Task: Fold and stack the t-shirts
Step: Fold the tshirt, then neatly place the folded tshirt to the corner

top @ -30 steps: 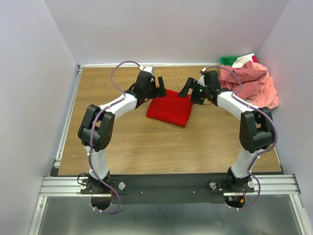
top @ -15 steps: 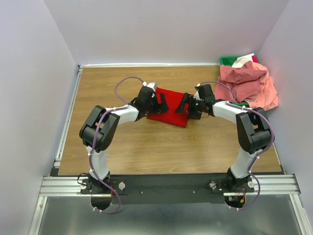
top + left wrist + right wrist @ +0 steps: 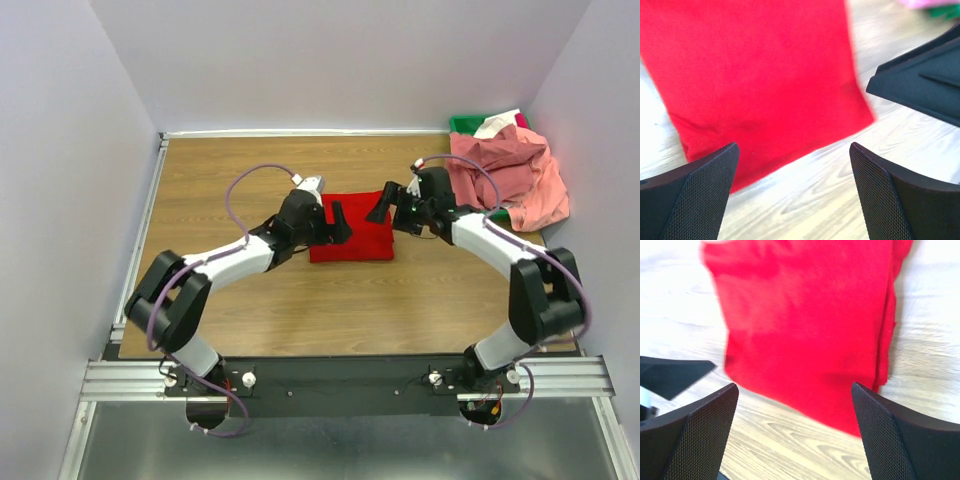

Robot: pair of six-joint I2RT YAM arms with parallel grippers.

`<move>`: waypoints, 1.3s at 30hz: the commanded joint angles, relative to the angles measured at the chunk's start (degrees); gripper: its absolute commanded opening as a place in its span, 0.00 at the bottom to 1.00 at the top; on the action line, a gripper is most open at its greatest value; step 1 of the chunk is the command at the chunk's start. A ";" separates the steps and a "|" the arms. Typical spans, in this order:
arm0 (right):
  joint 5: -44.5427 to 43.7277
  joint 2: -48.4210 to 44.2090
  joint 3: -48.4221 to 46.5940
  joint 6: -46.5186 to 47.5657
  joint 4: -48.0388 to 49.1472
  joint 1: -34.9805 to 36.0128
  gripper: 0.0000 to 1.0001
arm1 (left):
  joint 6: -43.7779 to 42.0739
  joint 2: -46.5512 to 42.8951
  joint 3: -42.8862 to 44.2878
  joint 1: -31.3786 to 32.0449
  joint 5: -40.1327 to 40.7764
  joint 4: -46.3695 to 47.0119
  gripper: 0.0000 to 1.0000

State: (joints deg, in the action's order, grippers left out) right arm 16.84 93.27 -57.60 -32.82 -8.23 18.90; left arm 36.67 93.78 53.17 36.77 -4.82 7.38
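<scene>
A bright red t-shirt [image 3: 355, 243] lies folded into a flat rectangle on the wooden table, mid-centre. My left gripper [image 3: 340, 224] stands open over its left edge, nothing between the fingers. In the left wrist view the red t-shirt [image 3: 755, 75] fills the upper left, and bare wood lies between the open left gripper [image 3: 794, 150]. My right gripper [image 3: 384, 207] hovers open at the shirt's far right corner. The right wrist view shows the red t-shirt [image 3: 805, 325] ahead of the open right gripper [image 3: 794, 390]. Salmon pink t-shirts [image 3: 510, 172] lie crumpled at the back right.
A green bin [image 3: 466, 123] sits in the back right corner, partly under the pink heap, with a white cloth [image 3: 497, 124] on it. Grey walls close in the table on three sides. The right gripper's dark finger [image 3: 925, 85] shows in the left wrist view.
The red t-shirt has turned square to the table and slid slightly nearer. The left arm has moved toward the front along it. The right gripper has shifted slightly toward the front.
</scene>
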 commanded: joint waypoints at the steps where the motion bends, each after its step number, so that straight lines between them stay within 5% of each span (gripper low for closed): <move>1: -4.70 -7.13 2.23 4.07 -1.79 -0.17 1.00 | 1.48 -6.93 -1.39 -0.12 7.54 -4.38 0.98; 7: -10.95 -6.89 0.04 6.45 -5.39 -0.18 1.00 | 4.81 -16.23 -8.60 0.14 10.97 -4.83 0.99; 22: -7.70 2.52 -2.95 8.38 -6.27 1.58 1.00 | 9.83 -28.47 -22.14 0.32 15.01 -5.00 0.99; 30: -9.37 5.60 -2.60 8.12 -6.27 1.58 1.00 | 8.87 -25.41 -19.08 0.23 16.77 -4.39 0.99; 39: -12.71 -1.50 2.05 6.63 -6.36 1.58 1.00 | 4.21 -5.22 -4.94 -3.29 13.09 -1.13 0.98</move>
State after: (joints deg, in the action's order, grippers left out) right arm 7.01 95.85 -57.71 -25.52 -13.45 20.29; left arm 43.51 81.12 42.09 34.65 9.28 4.60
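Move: The folded red t-shirt lies right under both open hands, its middle some 6 cm below them. From the left hand its middle is about 3 cm to the right and 1 cm ahead; from the right hand about 7 cm to the left and 3 cm back. The heaped clothes bin stands some 31 cm to the right of the right hand and 8 cm farther out. The right hand comes down with open fingers onto the t-shirt's right margin, seeming to touch it, after first rising 5 cm and drifting slightly right; it rolls a little over 10 degrees. The left hand, also open, hops up 5 cm, swings about 9 cm left and 6 cm back to beside the left edge while sinking again, turns counter-clockwise, then heads forward along that edge, still above the table. ##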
